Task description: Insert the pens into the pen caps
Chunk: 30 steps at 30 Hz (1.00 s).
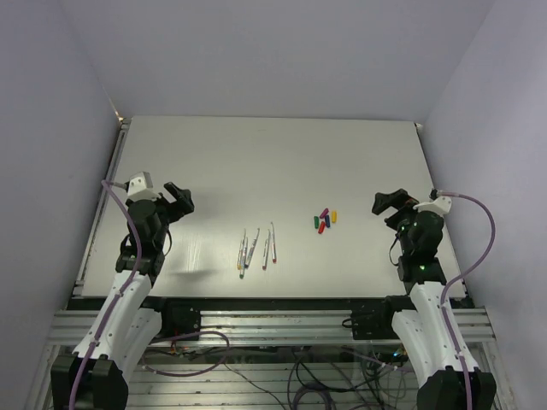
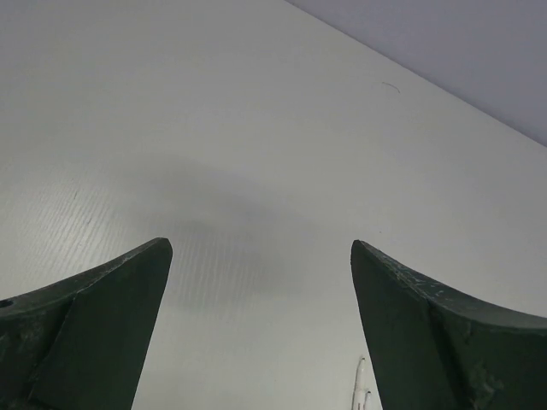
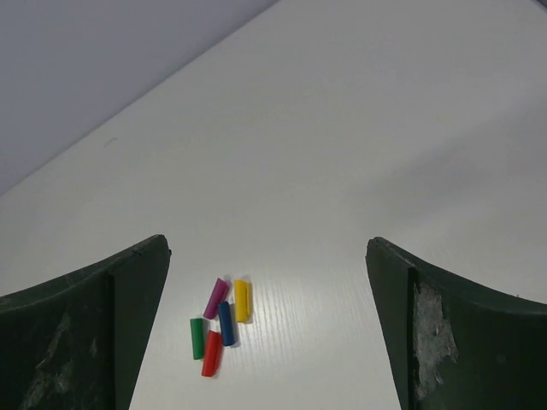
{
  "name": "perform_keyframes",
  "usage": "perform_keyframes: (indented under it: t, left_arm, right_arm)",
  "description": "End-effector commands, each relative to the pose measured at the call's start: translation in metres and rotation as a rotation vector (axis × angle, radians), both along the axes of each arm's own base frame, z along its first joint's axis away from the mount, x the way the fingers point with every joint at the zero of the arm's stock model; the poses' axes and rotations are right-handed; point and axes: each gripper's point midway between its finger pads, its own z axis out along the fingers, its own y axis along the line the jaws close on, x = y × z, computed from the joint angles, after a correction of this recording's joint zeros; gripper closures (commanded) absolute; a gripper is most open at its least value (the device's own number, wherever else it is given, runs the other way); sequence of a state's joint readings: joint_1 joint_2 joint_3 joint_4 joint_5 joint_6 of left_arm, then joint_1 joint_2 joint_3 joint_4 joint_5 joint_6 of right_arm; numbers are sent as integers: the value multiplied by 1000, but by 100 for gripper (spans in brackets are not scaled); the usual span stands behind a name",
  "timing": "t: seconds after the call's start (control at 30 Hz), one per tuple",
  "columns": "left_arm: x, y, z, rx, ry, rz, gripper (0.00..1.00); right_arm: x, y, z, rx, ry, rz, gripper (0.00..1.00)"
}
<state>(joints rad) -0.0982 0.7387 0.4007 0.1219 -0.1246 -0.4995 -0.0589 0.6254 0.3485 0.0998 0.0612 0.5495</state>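
Note:
Several thin whitish pens lie side by side near the table's front middle; the ends of two pens show at the bottom of the left wrist view. The pen caps lie in a small cluster to the right of them, yellow, purple, blue, green and red. My left gripper hovers open at the left, well apart from the pens, and holds nothing. My right gripper hovers open to the right of the caps, with nothing between its fingers.
The white table is walled by grey panels at the back and both sides. A metal rail runs along its left edge. Cables hang below the front edge.

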Motion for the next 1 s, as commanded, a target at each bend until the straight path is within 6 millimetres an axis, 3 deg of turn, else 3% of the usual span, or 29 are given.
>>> perform_keyframes:
  t: [0.0,0.37,0.47,0.57,0.67,0.77,0.97]
  left_arm:
    - [0,1,10,-11,-26,17,3]
    - [-1,6,9,-25,-27,46,3]
    - [-3,8,8,-53,-37,70,3]
    - [-1,-2,14,-68,-72,14,3]
    - [0,-13,17,-75,-95,-48,3]
    - [-2,-26,20,-13,-94,-150,3]
    - [-12,-42,28,15,-134,-250,3]
  right_arm:
    - [2,-4,13,12,-27,-25,0]
    - [-5,-18,12,89,-40,-142,0]
    - [-8,-25,27,9,-6,-150,0]
    - [-22,-50,32,-45,46,-285,0]
    - [-28,-52,33,-49,23,-303,0]
    - [-39,-62,21,-36,72,-371,0]
    - [-22,-34,-5,-73,183,-172,0]
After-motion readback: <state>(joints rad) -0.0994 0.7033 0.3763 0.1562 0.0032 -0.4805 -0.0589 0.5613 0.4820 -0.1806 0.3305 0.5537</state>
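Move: The pens lie in a loose group to the left hand's right, their middle about 20 cm right, 3 cm back and some 17 cm below; the single pen on the group's right edge is about 26 cm right and 1 cm back. For the right hand, the cluster of pen caps sits about 8 cm ahead, 12 cm left and 17 cm below, with the yellow cap nearest, around 10 cm ahead and 8 cm left. The right hand heads away from the pen caps, going about 5 cm to its right and 2.5 cm back; it climbs some 4 cm, then sinks about halfway down again while turning roughly 15 degrees clockwise. The left hand first barely stirs, then slides some 2 cm right towards the pens, turning slightly clockwise. Both grippers stay wide open in free air. ##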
